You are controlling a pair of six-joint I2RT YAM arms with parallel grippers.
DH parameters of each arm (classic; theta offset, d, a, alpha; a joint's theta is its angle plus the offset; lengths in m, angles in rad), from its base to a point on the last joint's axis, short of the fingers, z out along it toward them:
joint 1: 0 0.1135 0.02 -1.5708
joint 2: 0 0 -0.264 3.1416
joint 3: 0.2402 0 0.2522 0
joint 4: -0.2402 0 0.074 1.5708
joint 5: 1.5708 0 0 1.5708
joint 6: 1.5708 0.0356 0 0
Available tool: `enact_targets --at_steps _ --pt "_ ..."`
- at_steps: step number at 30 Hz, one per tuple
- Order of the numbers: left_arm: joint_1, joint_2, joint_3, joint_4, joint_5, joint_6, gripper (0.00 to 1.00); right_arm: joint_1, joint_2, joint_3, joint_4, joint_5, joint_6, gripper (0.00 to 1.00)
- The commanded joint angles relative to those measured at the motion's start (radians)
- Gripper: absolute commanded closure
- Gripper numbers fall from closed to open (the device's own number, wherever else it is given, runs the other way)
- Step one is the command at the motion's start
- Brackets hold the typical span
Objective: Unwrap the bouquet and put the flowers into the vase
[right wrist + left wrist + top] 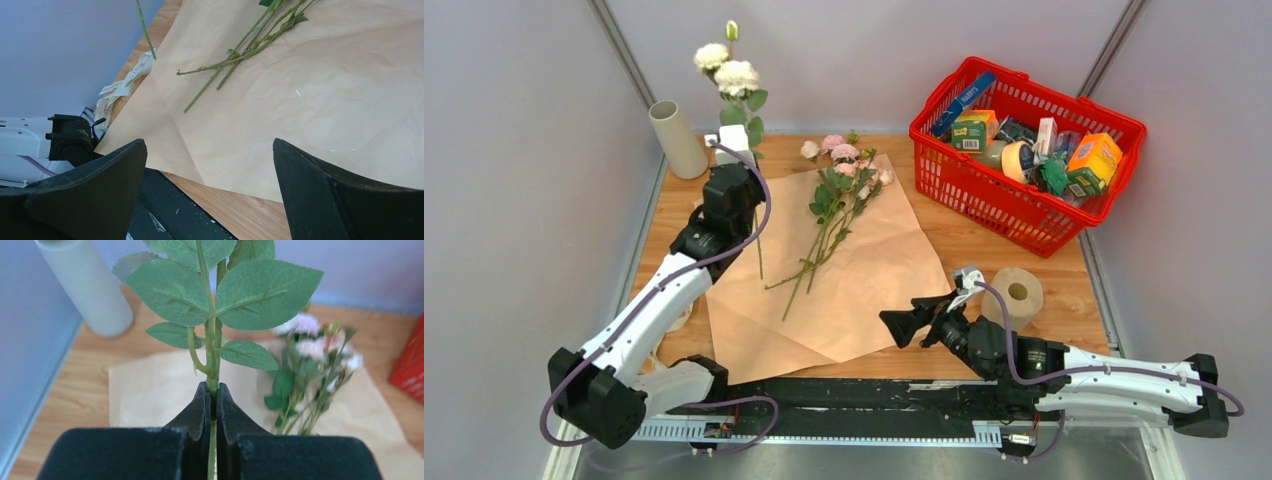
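The bouquet lies unwrapped: its peach-tan paper (874, 285) is spread flat on the table, and pink flowers (842, 180) with long green stems rest on it. My left gripper (736, 170) is shut on the stem (213, 345) of a cream-white rose (736, 76), held upright just right of the vase (676, 138), an off-white tube at the back left. In the left wrist view the vase (87, 287) stands to the upper left. My right gripper (916, 315) hangs open and empty over the paper's front right edge (300, 110).
A red basket (1024, 150) full of groceries stands at the back right. A tan tape roll (1016, 295) sits just right of the right gripper. Cream ribbon (122, 87) lies off the paper's left edge. Grey walls close in both sides.
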Motion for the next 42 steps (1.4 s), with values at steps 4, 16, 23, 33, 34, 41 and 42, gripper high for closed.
enact_targets --at_steps 4,16,23,33,34,41,42 --pt "0.054 -0.097 -0.014 0.507 0.036 0.347 1.0 0.003 0.002 0.012 0.01 -0.013 0.023 0.0" --pt "0.169 0.105 0.11 1.005 0.215 0.639 1.0 0.003 0.018 0.019 0.01 -0.007 -0.003 0.0" --pt "0.253 0.291 0.208 1.18 0.314 0.717 1.0 0.003 0.054 0.059 0.012 -0.004 -0.064 0.0" --pt "0.349 0.636 0.404 1.398 0.336 0.682 1.0 0.003 0.17 0.168 0.016 0.019 -0.23 0.0" --pt "0.362 0.65 0.417 1.409 0.348 0.657 1.0 0.003 0.178 0.176 0.022 0.019 -0.256 0.0" --pt "0.43 0.765 0.57 1.386 0.42 0.59 1.0 0.0 0.23 0.217 0.046 0.055 -0.371 0.0" --pt "0.447 0.768 0.576 1.384 0.437 0.579 1.0 0.0 0.232 0.216 0.05 0.059 -0.376 0.0"
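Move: The left hand already holds the white flower's stem in the air. The vase stands about 23 cm ahead of this hand and 21 cm to its left, its middle some 15 cm lower. The remaining flowers lie about 9 cm ahead and 13 cm to the right, and the brown paper's middle is 8 cm back and 11 cm right, both roughly 26 cm below. From the empty right hand the vase is about 47 cm ahead and 46 cm left, a little lower. Upward first, fast: the left hand lifts the pinched flower about 21 cm while its fingers tip up some 50 degrees, then it reaches about 20 cm forward and drifts left, sinking slightly, to bring the stem in above the vase's side of the table; the wrist also rolls left side up. Late on, the open right hand eases up and inward a few centimetres. ##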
